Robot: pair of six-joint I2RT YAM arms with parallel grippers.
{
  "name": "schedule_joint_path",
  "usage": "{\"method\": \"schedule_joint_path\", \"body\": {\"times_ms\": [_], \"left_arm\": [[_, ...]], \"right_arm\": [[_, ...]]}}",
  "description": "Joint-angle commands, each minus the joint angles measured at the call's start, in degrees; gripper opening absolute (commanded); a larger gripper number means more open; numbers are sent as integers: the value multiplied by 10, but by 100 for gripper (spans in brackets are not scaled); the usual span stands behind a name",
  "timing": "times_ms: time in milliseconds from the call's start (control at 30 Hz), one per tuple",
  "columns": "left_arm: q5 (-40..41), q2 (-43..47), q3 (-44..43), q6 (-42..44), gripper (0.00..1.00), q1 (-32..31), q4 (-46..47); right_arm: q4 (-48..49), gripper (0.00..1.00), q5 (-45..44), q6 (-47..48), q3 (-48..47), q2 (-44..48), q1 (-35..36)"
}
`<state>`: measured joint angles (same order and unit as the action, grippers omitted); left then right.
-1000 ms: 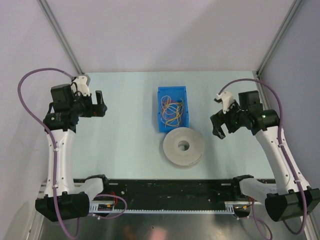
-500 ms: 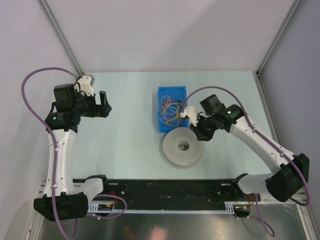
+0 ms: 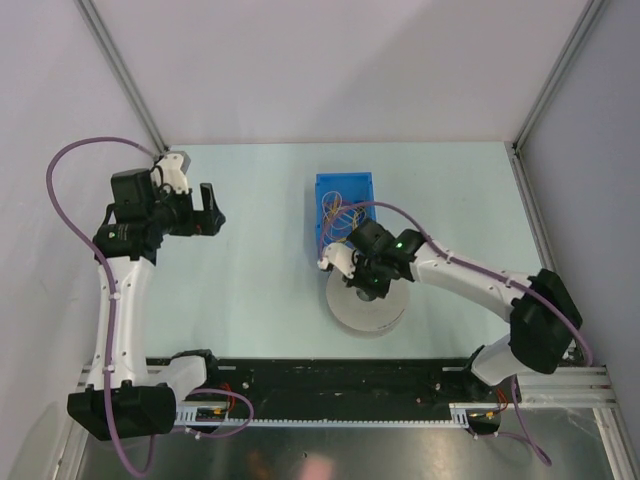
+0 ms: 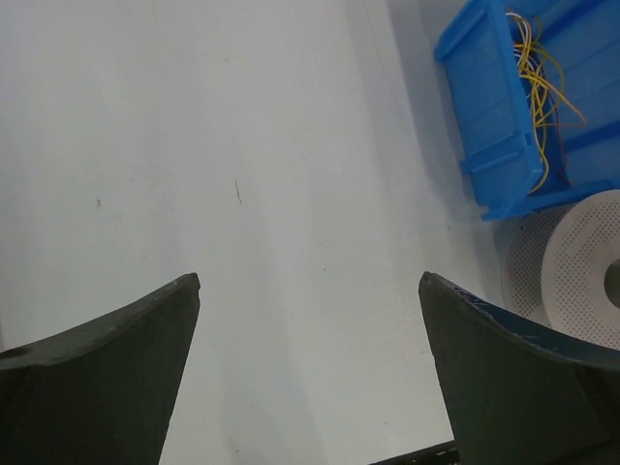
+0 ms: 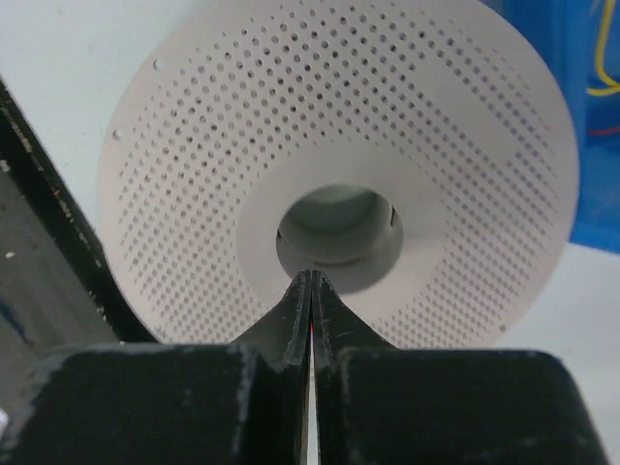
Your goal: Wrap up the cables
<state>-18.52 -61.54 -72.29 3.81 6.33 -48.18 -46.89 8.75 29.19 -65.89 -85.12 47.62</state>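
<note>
The cables (image 3: 341, 216) lie as a loose tangle of yellow, orange and purple strands inside a blue bin (image 3: 345, 184). The left wrist view shows the cables (image 4: 539, 89) at the top right; the right wrist view catches only a yellow strand (image 5: 603, 60) at its edge. A round, perforated grey spool (image 3: 345, 308) lies flat just in front of the bin. My right gripper (image 3: 364, 285) hangs over it, shut, its tips (image 5: 312, 279) at the near rim of the spool's centre hole (image 5: 339, 228), with nothing between them. My left gripper (image 3: 210, 210) is open over bare table (image 4: 310, 281), far left of the bin.
A black rail (image 3: 340, 376) runs along the table's near edge, close to the spool (image 5: 194, 145) in the right wrist view. Grey walls with metal posts (image 3: 120, 70) enclose the back and sides. The bin's front wall (image 4: 484, 116) nearly touches the spool (image 4: 572, 262).
My right arm has swung in from the right side to above the spool, and its gripper has gone from open to shut. The left arm has barely shifted.
</note>
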Motion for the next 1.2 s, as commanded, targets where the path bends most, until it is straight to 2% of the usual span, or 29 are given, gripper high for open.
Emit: {"method": "schedule_joint_path", "body": {"times_ms": [0, 233, 400, 600, 767, 1000, 1167], "left_arm": [[-34, 8, 6, -15, 100, -4, 6], [-49, 15, -3, -22, 99, -4, 6], [-54, 11, 5, -22, 100, -4, 7], [-36, -15, 12, -17, 99, -4, 9], [-22, -33, 11, -9, 99, -4, 10], [-34, -30, 9, -2, 100, -4, 11], [-35, -21, 10, 5, 100, -4, 12]], "right_arm": [[83, 0, -56, -19, 31, -36, 24], [169, 0, -102, -35, 52, -103, 21], [242, 0, -119, -7, 47, -140, -26], [273, 0, -104, 18, -14, -202, -86], [235, 0, -73, 11, -79, -236, -92], [155, 0, -31, -28, -75, -217, -19], [144, 0, -53, -50, -74, -191, 6]]}}
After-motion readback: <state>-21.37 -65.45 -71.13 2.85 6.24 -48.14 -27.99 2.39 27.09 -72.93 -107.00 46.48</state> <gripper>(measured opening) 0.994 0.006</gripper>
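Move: The white spool lies flat just under the right hand's shut fingers, its hole about 3 cm ahead and 1 cm left, with the spool's middle some 8 cm below. The blue box holding the cables stands beyond, centred roughly 22 cm ahead and 6 cm left of that hand, about 9 cm below. From the left hand, the spool is about 34 cm to the right, 6 cm back and 24 cm below. The white spool is caught by its hole: the right hand drops its shut fingertips about 7 cm into it, then sweeps forward, pushing the spool against the blue box, until some 14 cm ahead of its start. Staying low, it turns back, drawing the spool about 6 cm rearward and 4–5 cm left. The open left hand drifts slightly right, then sinks 2 cm, touching nothing. ##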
